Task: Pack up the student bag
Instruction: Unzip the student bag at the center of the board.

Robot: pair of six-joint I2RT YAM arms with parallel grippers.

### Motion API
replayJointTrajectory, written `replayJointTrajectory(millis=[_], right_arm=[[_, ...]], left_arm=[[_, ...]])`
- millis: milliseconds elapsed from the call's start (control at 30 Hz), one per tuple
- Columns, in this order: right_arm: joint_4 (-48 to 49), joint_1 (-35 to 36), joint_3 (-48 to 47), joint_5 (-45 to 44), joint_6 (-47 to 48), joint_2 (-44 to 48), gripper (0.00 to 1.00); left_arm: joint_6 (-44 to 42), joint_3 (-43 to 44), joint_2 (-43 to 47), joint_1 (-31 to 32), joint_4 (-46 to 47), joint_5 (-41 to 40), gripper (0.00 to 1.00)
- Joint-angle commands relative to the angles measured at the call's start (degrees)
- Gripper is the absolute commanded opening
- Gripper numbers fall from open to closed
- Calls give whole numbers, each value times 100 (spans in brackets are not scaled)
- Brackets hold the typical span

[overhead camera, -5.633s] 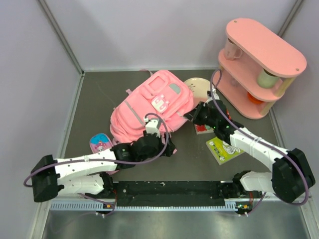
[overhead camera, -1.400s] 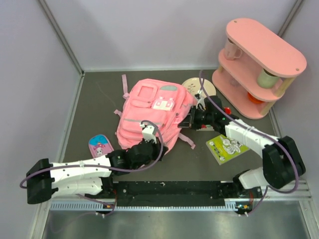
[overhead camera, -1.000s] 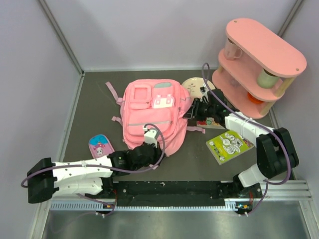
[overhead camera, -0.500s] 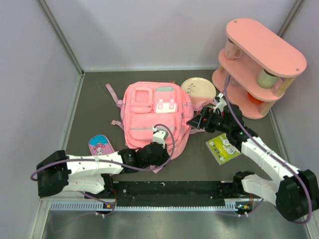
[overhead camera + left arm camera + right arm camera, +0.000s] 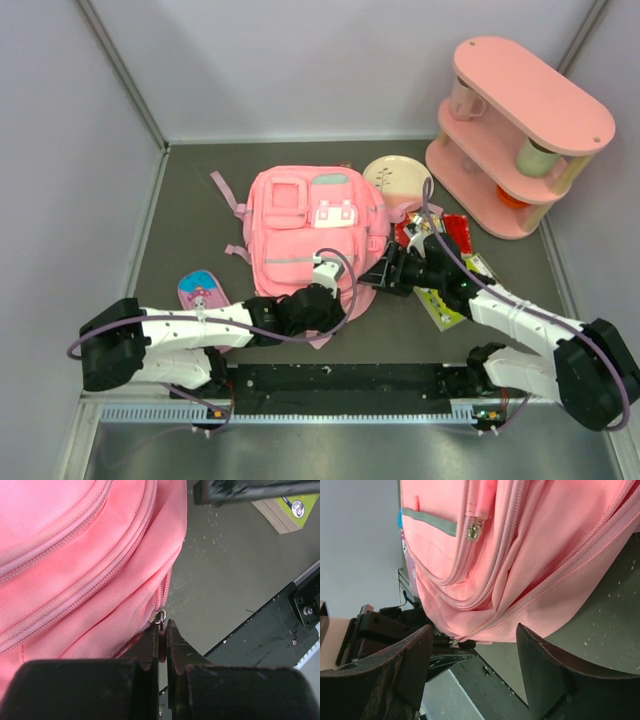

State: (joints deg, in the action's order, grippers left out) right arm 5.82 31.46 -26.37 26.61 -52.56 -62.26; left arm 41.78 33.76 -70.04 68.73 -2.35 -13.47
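The pink student bag [image 5: 308, 232] lies flat in the middle of the table, front pockets and white-and-mint patch up. My left gripper [image 5: 325, 300] is at the bag's near edge, shut on the zipper pull [image 5: 161, 617] of the main zip; the bag's fabric [image 5: 80, 555] fills that wrist view. My right gripper [image 5: 385, 275] is open and empty at the bag's near right side, its fingers [image 5: 400, 672] wide apart with the bag [image 5: 520, 545] just beyond them, not touching it.
A cream plate [image 5: 397, 176] lies behind the bag. A red packet [image 5: 452, 226] and a green card [image 5: 452, 292] lie under the right arm. A small pink pouch [image 5: 200, 291] lies at the left. A pink two-tier shelf [image 5: 520, 130] stands at the back right.
The bag was dragged and turned until it lies square, patch up. My left gripper stayed at its near edge. My right gripper came off the bag's right side and moved nearer and lower.
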Motion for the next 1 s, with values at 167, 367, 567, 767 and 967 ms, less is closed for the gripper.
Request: replayJointTrajectory(millis=[167,367,567,767,967], right_arm=[[691,343,-430,19,-255,-559,53],[430,334,-728,-225,69,-647,10],[-474,325,-1587,-1041,1000,-629,0],[-899,36,-2389,-1579,1766,-831,0],[-943,-456,-2758,-1300,1994,-1332,0]], left_arm=[[-91,307,17,35,692,12,0],[-109,316,-1,35,648,20,0],[-38,202,183,35,341,-129,0],[207,-211,744,35,-125,-454,0],[436,-607,1527,35,-467,-866,0]])
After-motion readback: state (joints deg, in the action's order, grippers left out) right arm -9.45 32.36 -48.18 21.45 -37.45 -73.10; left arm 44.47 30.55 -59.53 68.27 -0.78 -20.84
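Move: The student bag's side edge by the open zipper lies about 2 cm to the right hand's left, level ahead, and 2 cm below. The zipper pull, already in the left fingers, is some 6 cm back, 6 cm left and 5 cm below the right hand; the green book lies 24 cm right, 4 cm back. From the left hand, the side edge is roughly 6 cm ahead, 4 cm right, 3 cm up. Right pinches the side fabric, draws it forward and up 5 cm; left lifts the held pull 4 cm. ##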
